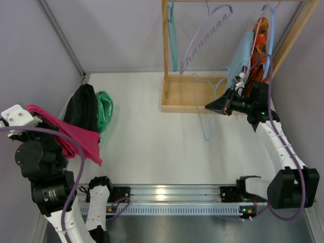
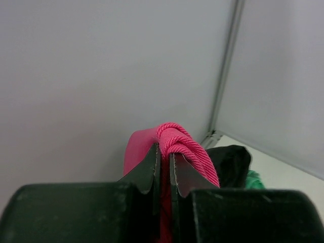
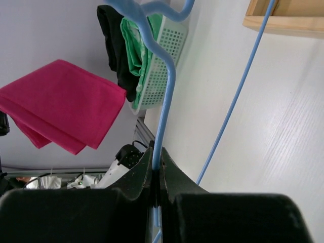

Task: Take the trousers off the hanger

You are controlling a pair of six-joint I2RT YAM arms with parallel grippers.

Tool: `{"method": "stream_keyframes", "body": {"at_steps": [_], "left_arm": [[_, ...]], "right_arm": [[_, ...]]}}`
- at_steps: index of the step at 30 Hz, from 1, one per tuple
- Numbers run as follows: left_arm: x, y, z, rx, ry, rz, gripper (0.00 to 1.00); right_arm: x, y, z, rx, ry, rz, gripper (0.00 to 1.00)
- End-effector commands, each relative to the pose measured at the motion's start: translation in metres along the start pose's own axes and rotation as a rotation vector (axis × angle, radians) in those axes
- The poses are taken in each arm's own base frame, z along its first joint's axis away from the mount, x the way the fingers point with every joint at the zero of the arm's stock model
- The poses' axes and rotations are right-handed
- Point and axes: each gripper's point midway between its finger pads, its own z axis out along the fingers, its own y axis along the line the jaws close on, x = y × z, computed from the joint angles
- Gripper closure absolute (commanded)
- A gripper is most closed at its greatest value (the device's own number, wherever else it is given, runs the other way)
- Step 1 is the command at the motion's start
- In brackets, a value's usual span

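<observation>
My left gripper (image 1: 31, 115) is raised at the far left, shut on the magenta pink trousers (image 1: 76, 134), which hang from it; the left wrist view shows the jaws (image 2: 164, 151) closed on the pink cloth (image 2: 177, 139). My right gripper (image 1: 208, 107) is shut on an empty light-blue hanger (image 1: 204, 132) in front of the wooden rack; the right wrist view shows the jaws (image 3: 156, 150) closed on its wire (image 3: 164, 106). Light blue trousers (image 1: 241, 56) and orange patterned trousers (image 1: 259, 35) still hang on the rack at the right.
Black trousers (image 1: 83, 107) and mint-green trousers (image 1: 105, 109) lie in a white basket (image 3: 164, 55) at the left wall. The wooden rack (image 1: 190, 98) stands at the back, with an empty purple hanger (image 1: 201, 43) and a teal hanger (image 1: 173, 35).
</observation>
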Motion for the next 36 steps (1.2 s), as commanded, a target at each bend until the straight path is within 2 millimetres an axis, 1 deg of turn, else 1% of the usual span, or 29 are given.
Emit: {"method": "stream_keyframes", "body": {"at_steps": [1,2,3,4,5,7,8,9,10,11,12,14,15,16,17,18,20,21,22,24,25,26,27,28,29,30,32,33,36], "left_arm": [[-0.033,0.033,0.007,-0.188,-0.100,0.066,1.00],[-0.023,0.030,0.021,-0.193,-0.062,0.094,1.00],[-0.016,0.026,0.029,-0.186,-0.040,0.112,1.00],[-0.009,0.019,0.039,-0.158,-0.023,0.137,1.00],[0.004,0.011,0.057,-0.135,-0.007,0.154,1.00],[0.019,-0.007,0.077,-0.063,-0.002,0.191,1.00],[0.041,-0.012,0.089,-0.047,0.020,0.221,1.00],[0.042,-0.019,0.108,-0.042,-0.019,0.223,1.00],[0.049,-0.024,0.119,-0.031,-0.028,0.245,1.00],[0.064,-0.029,0.132,-0.020,-0.013,0.263,1.00],[0.086,-0.037,0.154,-0.014,0.009,0.272,1.00],[0.117,-0.052,0.176,0.031,0.066,0.261,1.00],[0.124,-0.057,0.185,0.035,0.066,0.239,0.99],[0.154,-0.067,0.200,0.064,0.123,0.224,0.97],[0.163,-0.076,0.205,0.102,0.130,0.213,0.96],[0.180,-0.078,0.208,0.102,0.153,0.195,0.95],[0.195,-0.089,0.215,0.124,0.167,0.122,0.88],[0.199,-0.097,0.214,0.159,0.176,0.099,0.82],[0.203,-0.101,0.212,0.167,0.186,0.066,0.64],[0.198,-0.108,0.206,0.196,0.178,0.047,0.42],[0.198,-0.112,0.201,0.213,0.182,0.013,0.24],[0.185,-0.113,0.195,0.227,0.155,0.001,0.13],[0.179,-0.114,0.190,0.244,0.142,-0.008,0.06],[0.174,-0.121,0.184,0.290,0.134,-0.024,0.02],[0.171,-0.123,0.179,0.309,0.128,-0.033,0.01],[0.157,-0.125,0.170,0.328,0.100,-0.051,0.02],[0.148,-0.128,0.161,0.350,0.082,-0.061,0.01],[0.141,-0.131,0.155,0.362,0.069,-0.064,0.01],[0.133,-0.132,0.150,0.366,0.055,-0.047,0.01]], "right_arm": [[-0.023,0.036,-0.005,-0.049,-0.070,-0.156,1.00],[-0.024,0.037,-0.006,-0.048,-0.072,-0.154,1.00],[-0.025,0.037,-0.005,-0.044,-0.073,-0.152,1.00],[-0.028,0.041,-0.006,-0.043,-0.082,-0.160,1.00],[-0.029,0.041,-0.007,-0.036,-0.083,-0.154,1.00],[-0.032,0.044,-0.008,-0.023,-0.095,-0.155,1.00],[-0.034,0.046,-0.009,-0.018,-0.099,-0.154,1.00],[-0.035,0.049,-0.010,-0.014,-0.111,-0.162,1.00],[-0.039,0.053,-0.012,-0.007,-0.128,-0.169,1.00],[-0.041,0.057,-0.014,-0.007,-0.138,-0.174,1.00],[-0.042,0.060,-0.016,-0.006,-0.148,-0.181,1.00],[-0.048,0.063,-0.018,0.011,-0.171,-0.192,1.00],[-0.050,0.068,-0.020,0.014,-0.180,-0.210,1.00],[-0.052,0.069,-0.021,0.022,-0.185,-0.209,1.00],[-0.054,0.069,-0.022,0.030,-0.192,-0.208,1.00],[-0.057,0.071,-0.022,0.037,-0.201,-0.206,1.00],[-0.066,0.080,-0.025,0.041,-0.229,-0.211,1.00],[-0.072,0.091,-0.027,0.032,-0.246,-0.228,1.00],[-0.075,0.093,-0.029,0.045,-0.256,-0.222,1.00],[-0.084,0.097,-0.028,0.054,-0.263,-0.219,1.00],[-0.090,0.107,-0.032,0.055,-0.277,-0.230,1.00],[-0.095,0.107,-0.029,0.057,-0.274,-0.219,1.00],[-0.098,0.111,-0.029,0.051,-0.276,-0.222,1.00],[-0.104,0.122,-0.032,0.046,-0.289,-0.232,1.00],[-0.110,0.117,-0.027,0.059,-0.284,-0.217,1.00],[-0.121,0.126,-0.032,0.079,-0.325,-0.235,1.00],[-0.127,0.113,-0.029,0.138,-0.320,-0.196,1.00],[-0.129,0.113,-0.030,0.147,-0.326,-0.193,1.00],[-0.129,0.098,-0.025,0.182,-0.325,-0.149,1.00]]}}
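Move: The left hand grips the pink trousers high up; the basket's middle lies about 20 cm ahead, 3 cm left and 45 cm below, with the black trousers some 21 cm ahead, level sideways, and the green ones 20 cm ahead, 8 cm right. For the right hand, holding the bare blue hanger, the rack's rail is roughly 20 cm straight ahead and 30 cm up; the blue trousers hang 17 cm ahead, 11 cm right, 5 cm higher. Carrying the pink trousers out over the basket, the left hand sweeps some 25 cm forward and 20 cm down with fingers tipping downward about 30 degrees, opens wide to let go, then backs off upward and a little right. Meanwhile the right hand keeps its pinch on the blue hanger, rising slowly, then faster, and forward towards the rail while turning clockwise. ##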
